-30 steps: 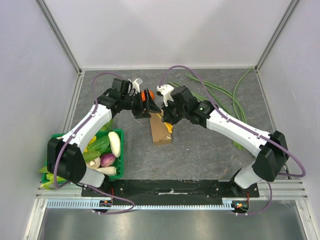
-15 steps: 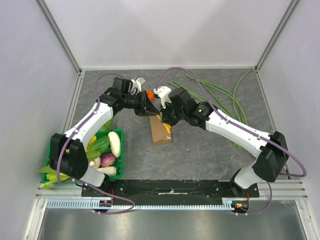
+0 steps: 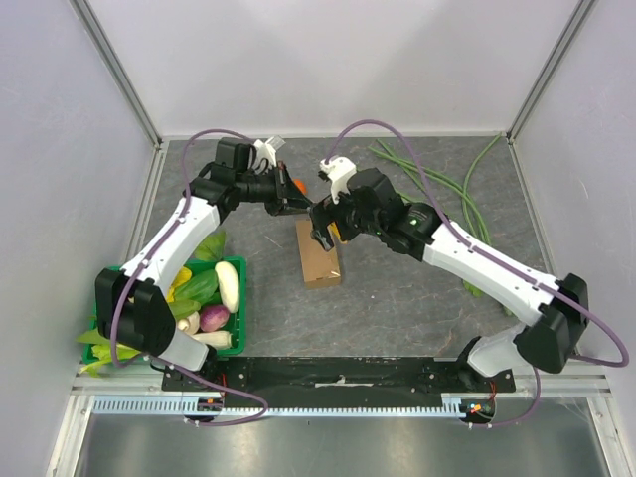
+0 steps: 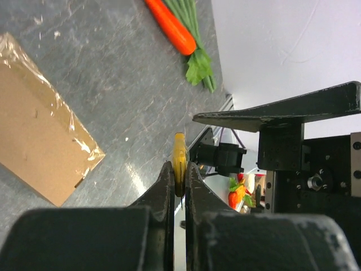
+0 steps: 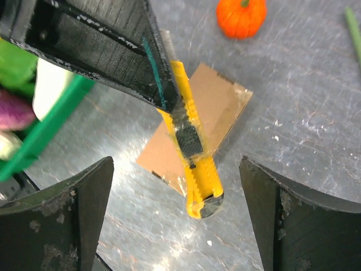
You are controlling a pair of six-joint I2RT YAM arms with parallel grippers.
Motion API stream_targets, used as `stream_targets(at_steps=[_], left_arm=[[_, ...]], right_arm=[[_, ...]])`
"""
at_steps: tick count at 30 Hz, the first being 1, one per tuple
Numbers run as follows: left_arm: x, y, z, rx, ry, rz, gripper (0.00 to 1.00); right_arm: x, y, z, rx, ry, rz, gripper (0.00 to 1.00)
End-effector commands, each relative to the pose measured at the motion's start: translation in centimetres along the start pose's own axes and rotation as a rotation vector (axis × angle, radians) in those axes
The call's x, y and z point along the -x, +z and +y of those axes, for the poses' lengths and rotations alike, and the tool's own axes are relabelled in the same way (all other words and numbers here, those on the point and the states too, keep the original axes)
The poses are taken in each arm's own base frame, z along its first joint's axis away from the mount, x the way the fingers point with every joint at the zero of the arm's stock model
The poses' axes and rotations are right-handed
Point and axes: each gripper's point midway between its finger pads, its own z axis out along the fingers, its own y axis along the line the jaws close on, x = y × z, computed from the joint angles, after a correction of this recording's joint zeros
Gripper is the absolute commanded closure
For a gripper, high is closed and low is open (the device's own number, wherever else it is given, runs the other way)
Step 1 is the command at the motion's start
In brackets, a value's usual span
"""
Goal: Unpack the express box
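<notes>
The express box (image 3: 320, 256) lies flat on the grey table, a plain brown carton with clear tape on its top; it also shows in the left wrist view (image 4: 39, 124) and the right wrist view (image 5: 217, 107). A yellow utility knife (image 5: 194, 164) hangs above the box, and my left gripper (image 4: 179, 169) is shut on its upper end. In the top view the left gripper (image 3: 298, 202) sits just beyond the box's far end. My right gripper (image 5: 175, 164) stands wide open around the knife's lower end without touching it, right above the box (image 3: 320, 237).
A green crate (image 3: 237, 298) of vegetables stands at the near left. A carrot (image 4: 172, 25) lies to the right of the box, and a small orange fruit (image 5: 241, 16) lies beyond the box. Long green beans (image 3: 437, 184) spread over the far right.
The left gripper has shut on the yellow knife. The right gripper, which held the knife before, has opened wide and let it go; its arm has shifted a little.
</notes>
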Motion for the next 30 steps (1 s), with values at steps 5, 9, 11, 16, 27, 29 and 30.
stream_targets(at_steps=[5,9,11,16,27,29,30], left_arm=[[3.6,-5.9,-8.8,-0.153,0.234,-0.196,0.98],[4.5,-8.4,-12.5,-0.224,0.304,-0.287,0.98],[4.6,-9.8,-14.4,-0.265,0.323,-0.327,0.98],[4.9,-12.6,-18.5,-0.366,0.381,-0.43,0.98],[4.7,-16.0,-23.3,-0.605,0.29,-0.53,0.98],[4.7,-15.9,-23.1,-0.605,0.288,-0.536,0.98],[4.8,-15.9,-23.0,-0.605,0.287,-0.541,0.98]], right_arm=[[9.9,-6.8,-0.4,-0.036,0.323,-0.436,0.02],[12.2,-9.2,-1.0,-0.011,0.467,-0.56,0.02],[13.5,-10.4,-1.9,0.015,0.539,-0.618,0.02],[16.7,-13.3,-2.1,0.191,0.589,-0.746,0.02],[20.9,-19.7,4.6,0.657,0.419,-0.907,0.02],[21.1,-20.5,5.2,0.701,0.415,-0.919,0.02],[21.2,-20.6,5.3,0.712,0.414,-0.921,0.02]])
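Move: The yellow cutter is already pinched in my left fingers, its middle about 5 cm to their right and 3 cm below. My open right hand has its free end between the fingers, the middle some 2 cm ahead. From my left hand, the cardboard box lies about 5 cm ahead, 1 cm right and 22 cm below; the pumpkin stands roughly 27 cm ahead, 6 cm left and 21 cm below. I raise both hands together by about 25 cm, away from the box. My left hand keeps the cutter pinched, draws back slightly and tilts up until its fingers point nearly level; my right stays wide open around the free end, rolling its left side up some 60 degrees and wavering right and forward before coming back. ##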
